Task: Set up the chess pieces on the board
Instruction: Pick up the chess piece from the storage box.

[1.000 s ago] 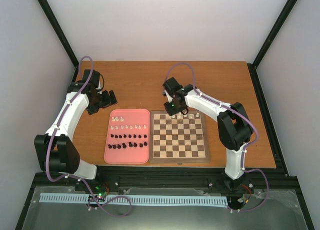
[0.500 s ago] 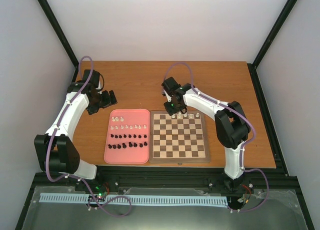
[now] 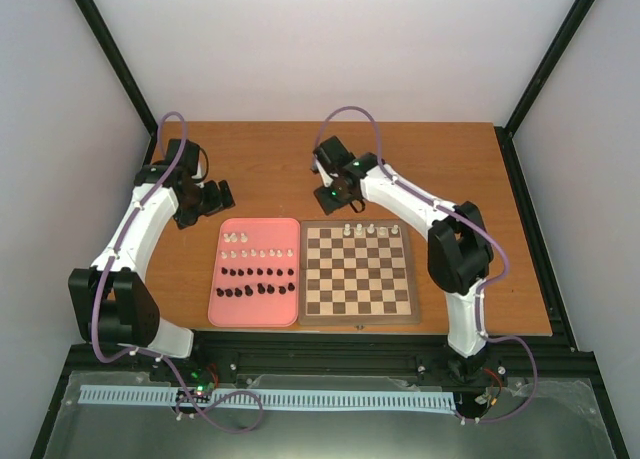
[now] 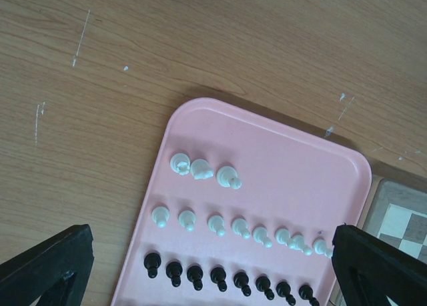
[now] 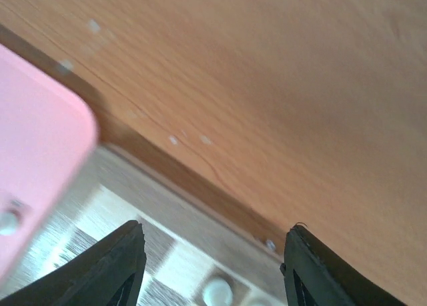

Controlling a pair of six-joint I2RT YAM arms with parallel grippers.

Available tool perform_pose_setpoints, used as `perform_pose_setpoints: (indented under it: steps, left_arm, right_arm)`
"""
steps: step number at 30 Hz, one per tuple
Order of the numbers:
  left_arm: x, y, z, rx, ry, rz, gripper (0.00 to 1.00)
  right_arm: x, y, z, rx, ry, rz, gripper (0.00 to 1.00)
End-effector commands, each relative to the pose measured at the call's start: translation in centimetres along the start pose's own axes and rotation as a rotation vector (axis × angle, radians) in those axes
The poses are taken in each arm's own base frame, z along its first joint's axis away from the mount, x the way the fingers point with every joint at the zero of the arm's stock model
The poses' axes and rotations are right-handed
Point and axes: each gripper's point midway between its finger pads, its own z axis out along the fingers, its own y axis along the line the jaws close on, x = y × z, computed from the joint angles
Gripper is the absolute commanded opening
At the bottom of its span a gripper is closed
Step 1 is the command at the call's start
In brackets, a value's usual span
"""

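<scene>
The board [image 3: 360,274] lies right of centre, and several white chess pieces [image 3: 372,229] stand along its far row. My right gripper [image 3: 346,205] hangs open just behind the board's far left corner with nothing between its fingers. In the right wrist view, the right gripper [image 5: 213,269] has one white piece [image 5: 217,293] standing on the board [image 5: 193,203] below it. My left gripper [image 3: 222,194] stands open over bare table, behind the pink tray [image 3: 290,224]. In the left wrist view, the left gripper [image 4: 213,273] is wide open above the white pieces [image 4: 233,226] and black pieces [image 4: 219,275].
The pink tray [image 4: 200,109] left of the board holds rows of white and black pieces. The board's corner [image 4: 400,219] shows at its right edge. The tray's corner [image 5: 40,146] shows in the right wrist view. Bare wooden table [image 3: 450,179] stretches behind. Black frame posts stand at the sides.
My right gripper has opened, risen and drawn back to the left, away from the board's far row. A white piece stays standing there. The left arm has not moved.
</scene>
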Motion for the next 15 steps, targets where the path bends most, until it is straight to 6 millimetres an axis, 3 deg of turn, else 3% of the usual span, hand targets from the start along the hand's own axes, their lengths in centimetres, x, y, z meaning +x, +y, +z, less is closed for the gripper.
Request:
perform_pose_setpoints:
  steps: [1, 4, 7, 12, 15]
  left_arm:
    - [-0.3, -0.5, -0.4, 0.037, -0.023, 0.003, 1.0]
    - [-0.2, -1.3, -0.7, 0.091, -0.04, 0.052, 0.94]
    - [0.6, -1.3, -0.4, 0.093, -0.028, 0.095, 0.81]
    - [2.9, -3.7, 0.5, 0.082, 0.005, 0.233, 0.58]
    - [4.4, -4.9, 2.1, 0.089, 0.047, 0.262, 0.55]
  right_arm:
    - [-3.3, 4.0, -0.8, -0.088, -0.059, -0.055, 0.58]
    - [-4.6, 4.8, -1.3, -0.121, -0.09, -0.024, 0.58]
    - [-5.5, 4.2, -2.4, -0.095, -0.121, -0.011, 0.58]
    - [-5.9, 1.2, -4.5, -0.012, -0.152, 0.034, 0.59]
    - [-5.5, -1.5, -5.9, 0.004, -0.164, 0.119, 0.59]
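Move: The chess piece, the rightmost of the three white ones left in the storage box's far row, stands about 4 cm right and 3 cm ahead of the left hand, some 11 cm below it. The middle white piece stands about 3 cm left of it, and a white pawn about 4 cm nearer the base, straight behind it. From the right hand the chess piece lies roughly 23 cm left, 4 cm back and 6 cm below. Towards the chess piece in the storage box the left hand sets off slowly, then swings right ever faster, about 4.5 cm in all, sinking and drawing back only slightly; it turns some 10 degrees clockwise, and its wide-open fingers narrow to about half. The right hand, empty, keeps clearing the board, rising about 4 cm while going 6 cm left, then slipping back right a little, its fingers staying half open. ##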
